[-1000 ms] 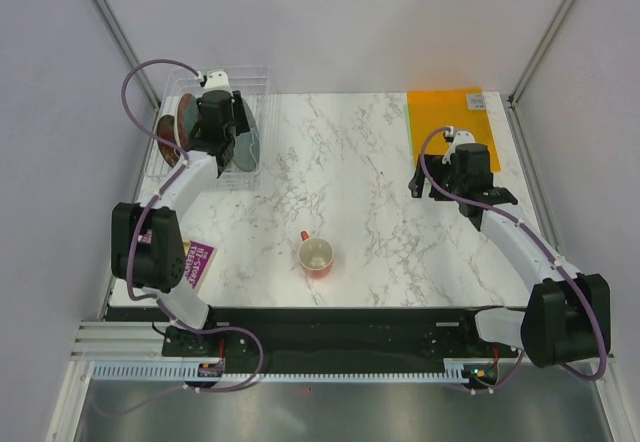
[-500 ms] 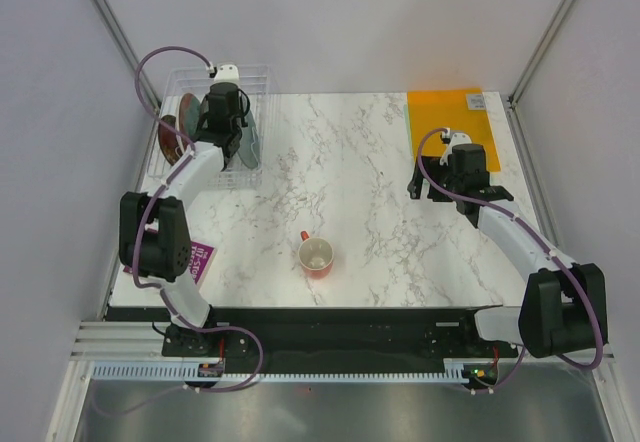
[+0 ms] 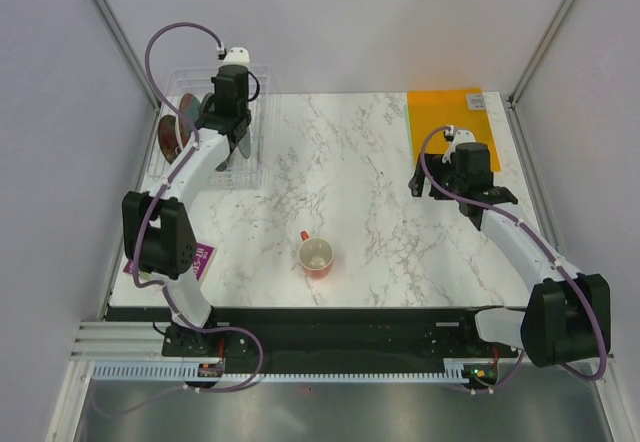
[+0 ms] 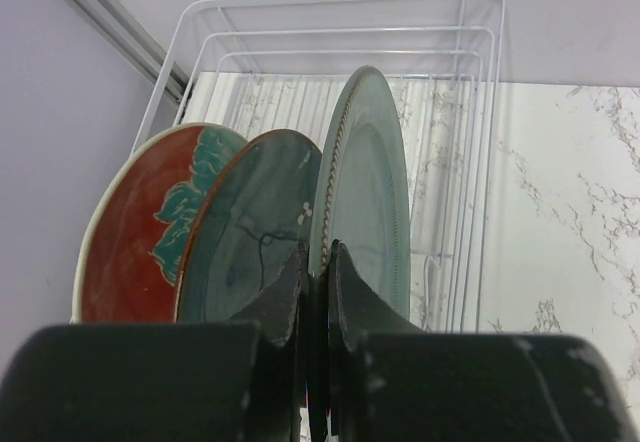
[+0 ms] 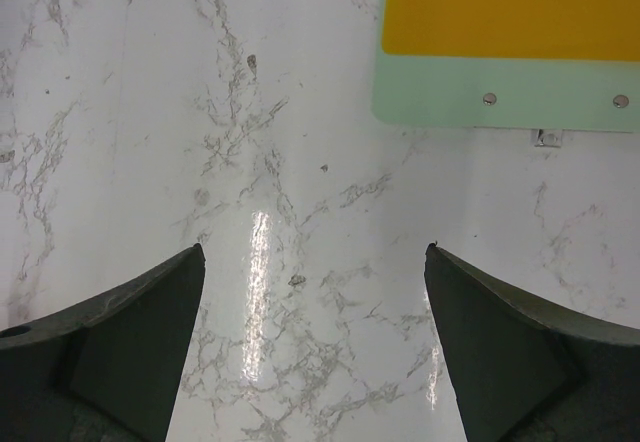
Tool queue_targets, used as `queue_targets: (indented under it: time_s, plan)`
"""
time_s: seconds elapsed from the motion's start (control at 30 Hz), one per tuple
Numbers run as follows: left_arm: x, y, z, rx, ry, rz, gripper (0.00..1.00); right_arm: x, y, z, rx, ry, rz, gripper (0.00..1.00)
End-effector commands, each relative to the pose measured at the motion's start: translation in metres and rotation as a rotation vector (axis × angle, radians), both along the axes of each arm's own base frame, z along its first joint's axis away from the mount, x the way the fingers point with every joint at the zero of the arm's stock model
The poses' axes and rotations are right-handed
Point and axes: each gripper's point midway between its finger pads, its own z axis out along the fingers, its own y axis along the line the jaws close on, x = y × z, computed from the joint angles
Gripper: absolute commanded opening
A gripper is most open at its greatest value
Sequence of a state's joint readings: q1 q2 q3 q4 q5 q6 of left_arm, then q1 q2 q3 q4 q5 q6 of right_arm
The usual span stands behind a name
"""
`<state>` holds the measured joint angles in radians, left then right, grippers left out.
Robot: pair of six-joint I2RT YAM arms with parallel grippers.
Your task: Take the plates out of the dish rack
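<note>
The dish rack [image 4: 470, 22] is a clear tray with a white wire grid at the table's far left corner [image 3: 175, 82]. Four plates stand on edge in it: a reddish-brown one, a red floral one [image 4: 130, 242], a dark teal one [image 4: 255, 222] and a grey-green one [image 4: 370, 192]. My left gripper [image 4: 318, 250] is shut on the near rim of the grey-green plate, one finger on each face. From above, the left gripper [image 3: 232, 137] sits over the rack, with the red plate [image 3: 165, 134] to its left. My right gripper [image 5: 314, 252] hangs open over bare marble at the right [image 3: 460, 194], holding nothing.
A small red mug [image 3: 316, 255] stands upright near the table's middle front. A flat orange sheet [image 3: 445, 112] lies at the far right, just beyond the right gripper. A purple card [image 3: 198, 262] lies at the front left. Walls close in behind and beside the rack.
My left gripper has pushed farther back over the rack and closed on the grey-green plate's rim. The right arm has barely moved and stays open.
</note>
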<state>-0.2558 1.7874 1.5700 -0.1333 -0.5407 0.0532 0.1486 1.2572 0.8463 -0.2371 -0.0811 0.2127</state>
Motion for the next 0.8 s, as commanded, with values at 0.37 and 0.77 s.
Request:
queue_targets:
  time_s: [0.37,0.77]
  plan:
    - [-0.09,-0.053,0.189,-0.359,-0.283,-0.336,0.02,0.009,0.052,0.069,0.246,-0.104,0.174,0.98]
    - [-0.163,-0.135,0.164,-0.869,-0.219,-0.706,0.02,-0.009,0.128,0.137,0.628,-0.24,0.349,0.98]
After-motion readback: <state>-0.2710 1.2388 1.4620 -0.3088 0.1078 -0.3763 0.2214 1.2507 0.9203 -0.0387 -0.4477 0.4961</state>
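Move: The left gripper already pinches the green plate, whose middle hangs about 9 cm below and 4 cm ahead of it, still within the rack. The teal plate stands some 8 cm left and 3 cm ahead, the red plate 12 cm left and 3 cm ahead, both about 13 cm lower. The open right gripper waits roughly 43 cm right, 17 cm back and 12 cm lower; from it the green plate is about 21 cm ahead, 43 cm left and 3 cm higher. Keep the left gripper shut on the green plate and draw it up out of the rack, slowly at first, then quickly: about 15 cm up and as much back, swinging right towards the right gripper while the wrist rolls right-side-up and yaws clockwise, some 30 degrees each. Meanwhile bring the empty right gripper, held wide open, left and up towards the plate, rolling its left side up and turning counter-clockwise. ##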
